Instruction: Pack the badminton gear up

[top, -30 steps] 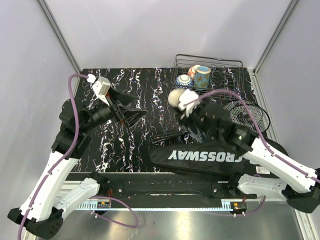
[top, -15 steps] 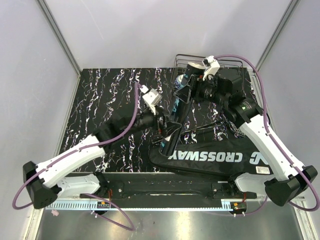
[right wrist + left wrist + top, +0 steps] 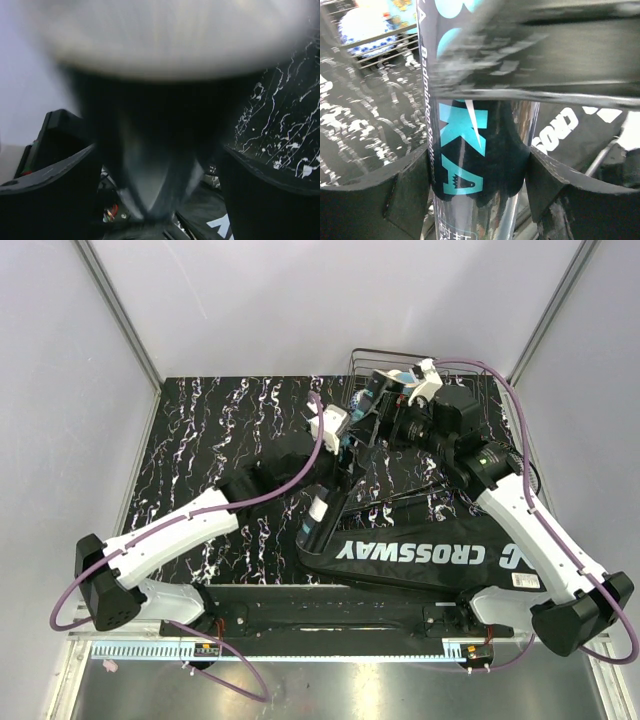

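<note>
The dark teal-lettered tube [image 3: 325, 502] leans from the bag's left end up toward the basket. My left gripper [image 3: 342, 455] is shut on its middle; in the left wrist view the tube [image 3: 470, 125] fills the gap between the black fingers [image 3: 410, 195]. My right gripper [image 3: 380, 420] is opening around the tube's upper end; the right wrist view shows the tube [image 3: 150, 150] blurred, with a pale cap on top. The black "CROSSWAY" bag [image 3: 420, 555] lies along the near edge. The racket's thin shaft [image 3: 400, 498] shows behind the bag, its head mostly under the right arm. No shuttlecocks show.
A wire basket [image 3: 455, 368] with painted ceramic cups stands at the back right, just behind my right gripper; its wires [image 3: 375, 42] show in the left wrist view. The black marbled tabletop [image 3: 220, 430] stretches to the left.
My left arm swung in from the table's left, came down and closed on the tube. My right gripper moved back toward the basket, already holding the tube's upper end.
</note>
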You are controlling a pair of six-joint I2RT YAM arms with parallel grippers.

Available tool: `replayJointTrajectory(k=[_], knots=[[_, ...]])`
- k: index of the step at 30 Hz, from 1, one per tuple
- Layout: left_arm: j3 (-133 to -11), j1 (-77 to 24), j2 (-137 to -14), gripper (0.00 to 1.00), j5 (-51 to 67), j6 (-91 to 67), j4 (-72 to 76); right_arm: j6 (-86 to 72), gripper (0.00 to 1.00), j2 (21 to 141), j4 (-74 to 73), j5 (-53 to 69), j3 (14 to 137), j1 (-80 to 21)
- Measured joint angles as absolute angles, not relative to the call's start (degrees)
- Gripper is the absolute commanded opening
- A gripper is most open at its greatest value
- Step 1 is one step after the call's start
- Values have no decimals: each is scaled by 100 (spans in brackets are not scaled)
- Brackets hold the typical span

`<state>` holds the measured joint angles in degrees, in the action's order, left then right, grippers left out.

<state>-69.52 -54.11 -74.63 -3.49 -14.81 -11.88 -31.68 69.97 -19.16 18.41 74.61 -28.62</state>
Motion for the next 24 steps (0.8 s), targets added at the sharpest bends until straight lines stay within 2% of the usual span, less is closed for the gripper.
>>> replayJointTrajectory(k=[1,5,13,18,21,24], knots=[[-6989,-5393,-7463,37,-493,-1500,-1319,-3175,100,6973,-1973,1754,7454,-2867],[-7022,-4744,-7463,35,-867,-1535,-1931,-2923,100,6820,-2357,1284,7494,-2875],[-7192,-2290,-7575,35,-1286,-1044,-3365,-2167,100,6582,-3087,228,7483,-2875],[-8079,-1398,-8674,33,-1503,-325,-3721,-1988,100,6475,-3245,270,7194,-2875],[-8698,-1098,-9594,28,-1483,143,-3782,-1946,100,6473,-3308,440,7004,-2875],[-9657,-878,-10731,30,-1409,633,-4023,-1918,100,6420,-3326,690,6810,-2875]])
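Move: Some 22 cm ahead of the left hand, 32 cm to its left and 25 cm below is the bare far-left tabletop, where it takes the tube it already grips. Nearly under that hand, 3 cm ahead and 26 cm down, are the racket grips; the black bag is 27 cm right and 8 cm back, the wire rack 28 cm right and 38 cm ahead. From the right hand, the bare tabletop is 18 cm ahead, 41 cm left. Swinging the shuttlecock tube away from the right hand, the left arm sweeps it about 32 cm left and 22 cm forward, sinking 13 cm mostly towards the end, its grip kept while the wrist turns some 40 degrees counter-clockwise and rolls its left side up. The right fingers finish opening and come free of the tube, backing off 6 cm to the right, then sinking about 7 cm. ##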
